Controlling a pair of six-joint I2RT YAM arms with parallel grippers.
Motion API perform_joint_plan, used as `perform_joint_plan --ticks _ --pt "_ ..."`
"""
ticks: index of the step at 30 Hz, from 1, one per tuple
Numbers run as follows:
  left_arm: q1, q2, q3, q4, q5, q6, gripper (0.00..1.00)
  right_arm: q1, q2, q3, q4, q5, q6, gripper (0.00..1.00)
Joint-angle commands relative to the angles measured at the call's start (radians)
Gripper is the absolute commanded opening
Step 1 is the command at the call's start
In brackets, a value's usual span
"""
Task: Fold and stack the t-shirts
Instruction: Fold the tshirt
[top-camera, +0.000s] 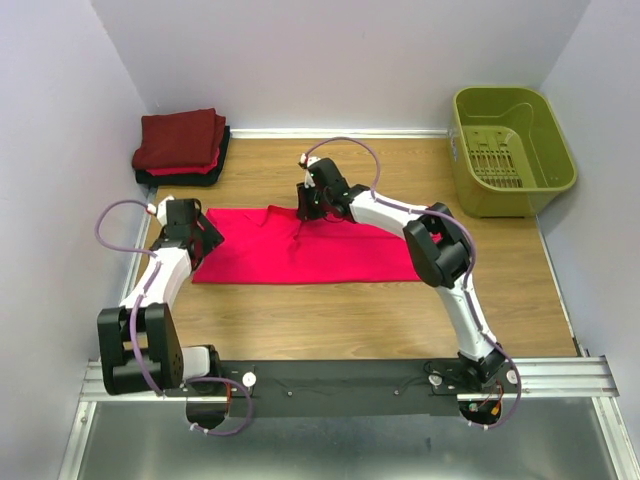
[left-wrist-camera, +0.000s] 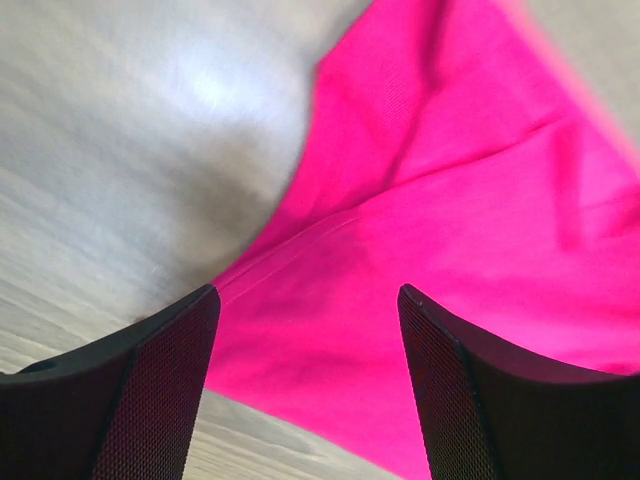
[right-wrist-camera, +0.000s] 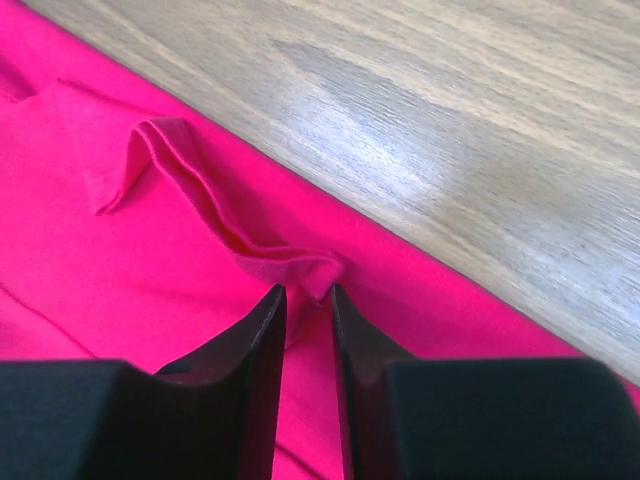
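A bright pink-red t-shirt (top-camera: 300, 248) lies flat across the middle of the table as a long band. At its left end hovers my left gripper (top-camera: 207, 238), open, its fingertips spread wide over the shirt's corner (left-wrist-camera: 450, 200) with nothing between them (left-wrist-camera: 308, 292). My right gripper (top-camera: 306, 206) stands at the shirt's far edge. Its jaws (right-wrist-camera: 307, 290) are a narrow gap apart, and a raised pucker of the pink cloth (right-wrist-camera: 290, 262) sits right at their tips. The other t-shirts, dark maroon on red on black, sit folded in a stack (top-camera: 180, 148) at the far left.
An olive-green plastic basket (top-camera: 500, 200) stands at the far right corner. White walls close in the table on the left, far and right sides. Bare wood (right-wrist-camera: 450, 130) lies beyond the shirt's far edge.
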Motion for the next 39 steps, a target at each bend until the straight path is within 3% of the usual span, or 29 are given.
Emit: perform_joint_plan --ticks 1,7,8,12,19,27,39 --pt "-0.004 -0.075 0.082 -0.037 0.005 -0.015 0.81 -0.003 -0.070 -0.024 0.035 0.004 0.009 0.32" --pt "-0.100 -0.017 0.154 -0.019 0.106 -0.079 0.81 -0.012 -0.099 -0.047 0.036 0.025 -0.008 0.34" --pt "-0.101 -0.005 0.159 -0.008 0.116 -0.092 0.81 -0.013 -0.104 -0.050 0.038 0.027 -0.011 0.41" --pt "-0.215 0.106 0.222 0.024 0.099 -0.118 0.77 -0.013 -0.127 -0.081 0.038 0.028 -0.041 0.51" --pt "-0.277 0.298 0.334 0.026 0.019 -0.099 0.58 -0.013 -0.194 -0.161 0.038 0.047 -0.068 0.51" --pt "-0.305 0.442 0.429 0.009 -0.013 -0.078 0.55 -0.015 -0.236 -0.234 0.040 0.050 -0.084 0.52" --pt "-0.309 0.534 0.469 0.009 -0.027 -0.086 0.50 -0.015 -0.233 -0.234 0.041 0.041 -0.109 0.52"
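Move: From the left gripper, the left corner of the sleeve flap on the t-shirt lies about 12 cm ahead, 13 cm to the right and 5 cm below. The shirt's far edge above that corner is roughly 4 cm farther out, and the folded stack sits some 34 cm ahead of the left gripper and 5 cm to its left. The flap's right tip is right at the right gripper's fingertips, about 1 cm ahead and 2 cm below. Swing the left gripper up some 6 cm and over the shirt to the right and forward, about 12 cm right and 11 cm out, turning it slightly clockwise, then sink onto the flap's left corner while narrowing the wide-open fingers to about half. Meanwhile open the right gripper further, lift it off the flap's right tip and ease it right and a little back. ##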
